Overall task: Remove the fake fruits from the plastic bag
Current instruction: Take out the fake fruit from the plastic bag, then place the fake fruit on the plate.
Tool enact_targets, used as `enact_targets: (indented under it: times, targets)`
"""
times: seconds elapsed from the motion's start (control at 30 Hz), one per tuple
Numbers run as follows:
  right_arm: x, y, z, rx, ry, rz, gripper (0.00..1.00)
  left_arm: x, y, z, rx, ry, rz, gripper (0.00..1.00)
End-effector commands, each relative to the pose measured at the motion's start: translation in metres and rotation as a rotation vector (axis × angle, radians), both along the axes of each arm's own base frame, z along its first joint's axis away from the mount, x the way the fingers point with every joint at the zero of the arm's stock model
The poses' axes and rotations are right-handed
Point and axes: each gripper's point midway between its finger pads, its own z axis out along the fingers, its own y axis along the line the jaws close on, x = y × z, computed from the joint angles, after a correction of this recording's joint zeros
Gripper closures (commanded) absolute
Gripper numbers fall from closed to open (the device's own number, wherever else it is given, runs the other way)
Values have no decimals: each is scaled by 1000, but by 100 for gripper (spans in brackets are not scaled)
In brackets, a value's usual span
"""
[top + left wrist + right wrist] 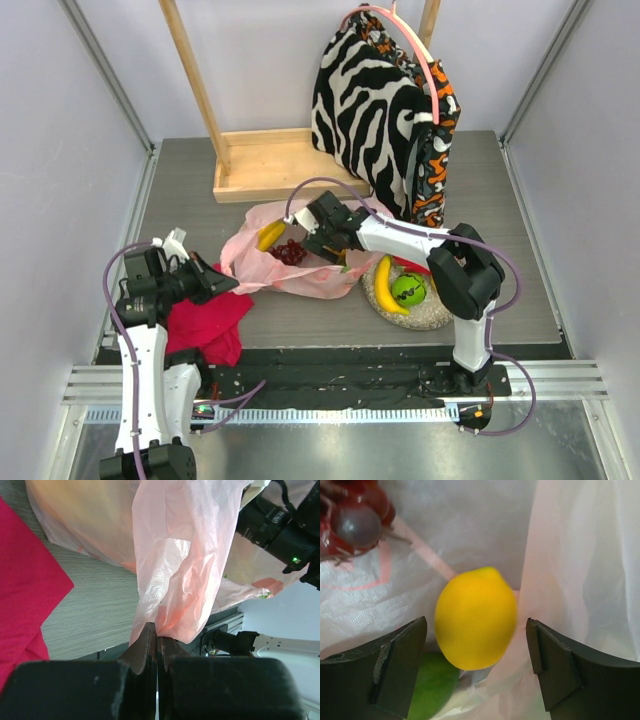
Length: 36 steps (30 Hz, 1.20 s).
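The pink plastic bag [262, 262] lies crumpled mid-table with its mouth toward the right arm. My left gripper [224, 284] is shut on the bag's left edge, and the left wrist view shows the film [175, 560] pinched between the closed fingertips of that gripper [157, 636]. My right gripper [318, 236] is inside the bag. There the right gripper [477, 647] is open, its fingers either side of a yellow lemon [476, 617] without touching it. A green fruit [432, 690] lies under the lemon, with dark red grapes [355, 520] at upper left. Grapes [290, 252] and a yellow fruit [270, 235] show through the bag.
A silvery round plate [432, 316] to the right of the bag holds a banana [385, 285] and a small green watermelon [408, 290]. A magenta-red cloth [205, 322] lies under the left arm. A wooden rack base [270, 165] and a hanging zebra-patterned bag [375, 100] stand behind.
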Motion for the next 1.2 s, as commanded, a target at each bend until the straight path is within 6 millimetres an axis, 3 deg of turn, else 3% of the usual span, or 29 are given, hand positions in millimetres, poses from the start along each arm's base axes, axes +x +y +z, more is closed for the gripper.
enact_targets:
  times: [0.0,0.07,0.1,0.17,0.27,0.3,0.33,0.47,0.6,0.67,0.73,0.77,0.83,0.87,0.9,0.97,1.0,1.07,1.1,1.17]
  targets:
    - [2,0,-9,9,8,-14,20,2,-3,5,-11,-33,-19,100]
    - [7,1,-4,21,3,-14,29,2,-3,5,-11,-33,-19,100]
    - [8,5,2,39,3,2,39,2,-3,4,-9,-32,-18,100]
    - [11,19,27,94,-11,31,49,3,-2,4,-8,-29,-16,100]
    - [1,48,86,247,-5,100,59,4,-2,3,-6,-24,-14,100]
    - [-7,56,117,320,-12,138,60,5,-1,4,-4,-26,-9,100]
    - [-20,70,142,409,17,208,62,5,0,3,-5,-19,-6,100]
    - [-67,83,221,628,56,368,62,8,1,2,-6,-9,-1,100]
    - [-110,82,257,755,146,461,61,14,4,0,-13,10,13,100]
    - [-136,83,264,814,245,524,58,17,5,1,-18,10,17,100]
    - [-146,80,260,828,295,512,60,20,7,1,-17,17,21,100]
    - [-149,73,268,829,257,514,61,21,8,3,-14,18,22,100]
    - [-150,53,261,764,197,521,60,25,11,8,7,9,13,100]
    - [-155,37,271,739,138,536,60,26,12,8,13,21,14,100]
    - [-158,16,259,661,155,495,60,28,13,13,20,11,11,100]
    - [-159,-21,252,537,87,525,60,30,16,13,32,13,11,100]
    - [-171,-50,247,464,83,497,60,31,16,13,35,10,13,100]
    - [-172,-87,225,331,60,489,60,31,19,12,34,18,26,100]
    - [-184,-113,214,255,81,472,61,32,20,13,36,17,28,100]
    - [-189,-152,191,140,121,414,64,29,21,14,41,23,24,100]
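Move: The lemon lies in the bag almost between the right hand's open fingers, about 1 cm ahead and 1 cm lower. From that hand the grapes are some 10 cm to the left, a green fruit about 3 cm back and 3 cm right, and the plate 17 cm right and 9 cm back. The left hand, holding the bag's rim, has the lemon roughly 16 cm ahead, 21 cm to its right and 12 cm below. The right fingers close around the lemon after a dip of 1–2 cm, then lift it quickly up out of the bag, nearly 30 cm, arcing left and drawing back about 15 cm. The hand then swings right towards the plate, sinking a little, turned some 25 degrees counter-clockwise. The left fingers keep their pinch on the rim and ease about 3 cm forward. ##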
